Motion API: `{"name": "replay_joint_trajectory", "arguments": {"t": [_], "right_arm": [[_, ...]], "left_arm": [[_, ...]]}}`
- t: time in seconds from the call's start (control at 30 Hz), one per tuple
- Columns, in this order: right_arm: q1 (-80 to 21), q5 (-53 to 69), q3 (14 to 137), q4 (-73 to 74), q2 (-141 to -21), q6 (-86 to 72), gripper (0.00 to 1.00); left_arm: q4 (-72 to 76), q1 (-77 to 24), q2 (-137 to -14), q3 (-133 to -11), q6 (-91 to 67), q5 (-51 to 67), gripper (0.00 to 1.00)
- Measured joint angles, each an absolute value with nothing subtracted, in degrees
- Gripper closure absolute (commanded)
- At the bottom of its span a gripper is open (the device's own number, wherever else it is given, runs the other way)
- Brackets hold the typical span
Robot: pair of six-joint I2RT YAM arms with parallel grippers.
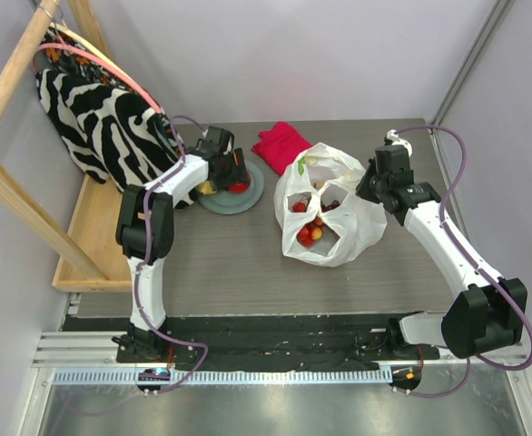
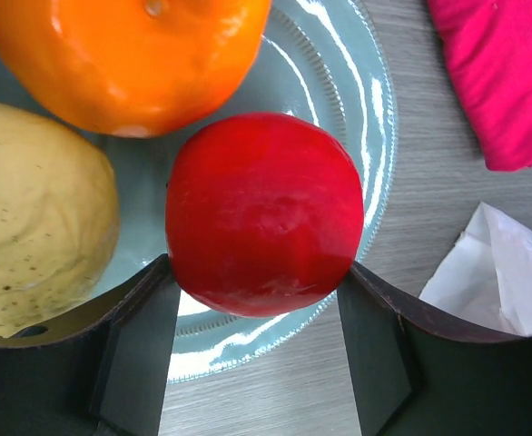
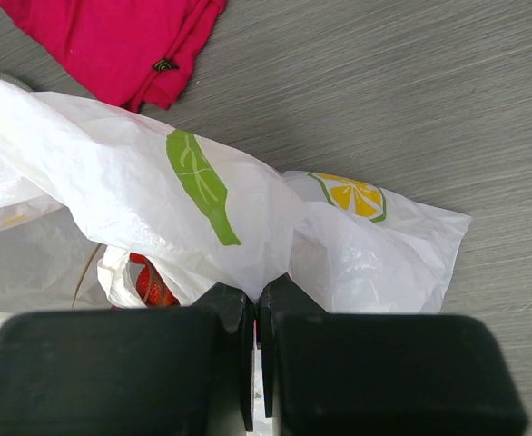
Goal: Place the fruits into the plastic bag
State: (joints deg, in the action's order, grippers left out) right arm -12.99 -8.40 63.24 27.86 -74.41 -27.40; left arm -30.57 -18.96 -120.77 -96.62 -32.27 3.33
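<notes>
A red apple (image 2: 264,213) lies on the grey-green plate (image 2: 375,118) beside an orange (image 2: 130,54) and a yellow fruit (image 2: 30,227). My left gripper (image 2: 257,272) is closed on the apple, one fingertip at each of its sides; the apple rests on the plate. In the top view this gripper (image 1: 231,173) is over the plate (image 1: 252,198). The plastic bag (image 1: 339,227) sits mid-table with small red and yellow fruits (image 1: 310,227) inside. My right gripper (image 3: 259,300) is shut on a fold of the plastic bag (image 3: 157,182) at its right edge.
A crimson cloth (image 1: 282,143) lies behind the bag, close to the plate. The zebra-striped fabric bag (image 1: 93,118) hangs on a wooden frame (image 1: 12,82) at the far left, just behind my left arm. A corner of the plastic bag (image 2: 493,272) shows right of the plate.
</notes>
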Motion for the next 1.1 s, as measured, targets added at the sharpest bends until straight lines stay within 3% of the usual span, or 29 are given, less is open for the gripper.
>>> {"name": "replay_joint_trajectory", "arguments": {"t": [0.5, 1.1], "right_arm": [[-13.0, -8.5, 63.3, 27.9, -73.4, -27.1, 0.99], [-13.0, -9.9, 59.7, 29.7, -62.5, -27.1, 0.99]], "left_arm": [[-24.6, -19.7, -106.5, -83.7, -31.3, 9.0, 0.72], [-12.1, -26.3, -86.0, -74.1, -34.4, 8.7, 0.72]]}}
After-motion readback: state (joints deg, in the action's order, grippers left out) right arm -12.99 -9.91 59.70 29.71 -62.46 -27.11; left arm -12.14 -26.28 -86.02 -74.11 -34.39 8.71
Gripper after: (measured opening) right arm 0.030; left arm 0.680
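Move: The red fruit is already pinched in the left hand over the plate. The plastic bag's mouth lies some 19 cm to that hand's right, about 12 cm nearer the base and a few cm higher. The orange sits 6 cm ahead and 4 cm left, the pear about 7 cm left and 1 cm ahead, the pink cloth 12 cm ahead and 12 cm right. From the right hand, which grips the bag's rim, the mouth is about 10 cm left, level with it and 8 cm lower. The red fruit, kept in the left fingers, is first drawn back a few centimetres, then carried up ever faster, about 18 cm in all, ending 9 cm back and 5 cm right, nearer the bag, as the fingers tip up towards pointing forward, some 30 degrees of turn. Midway the right hand, still pinching the bag's rim, lifts it about 4 cm and pulls it 3 cm back. ##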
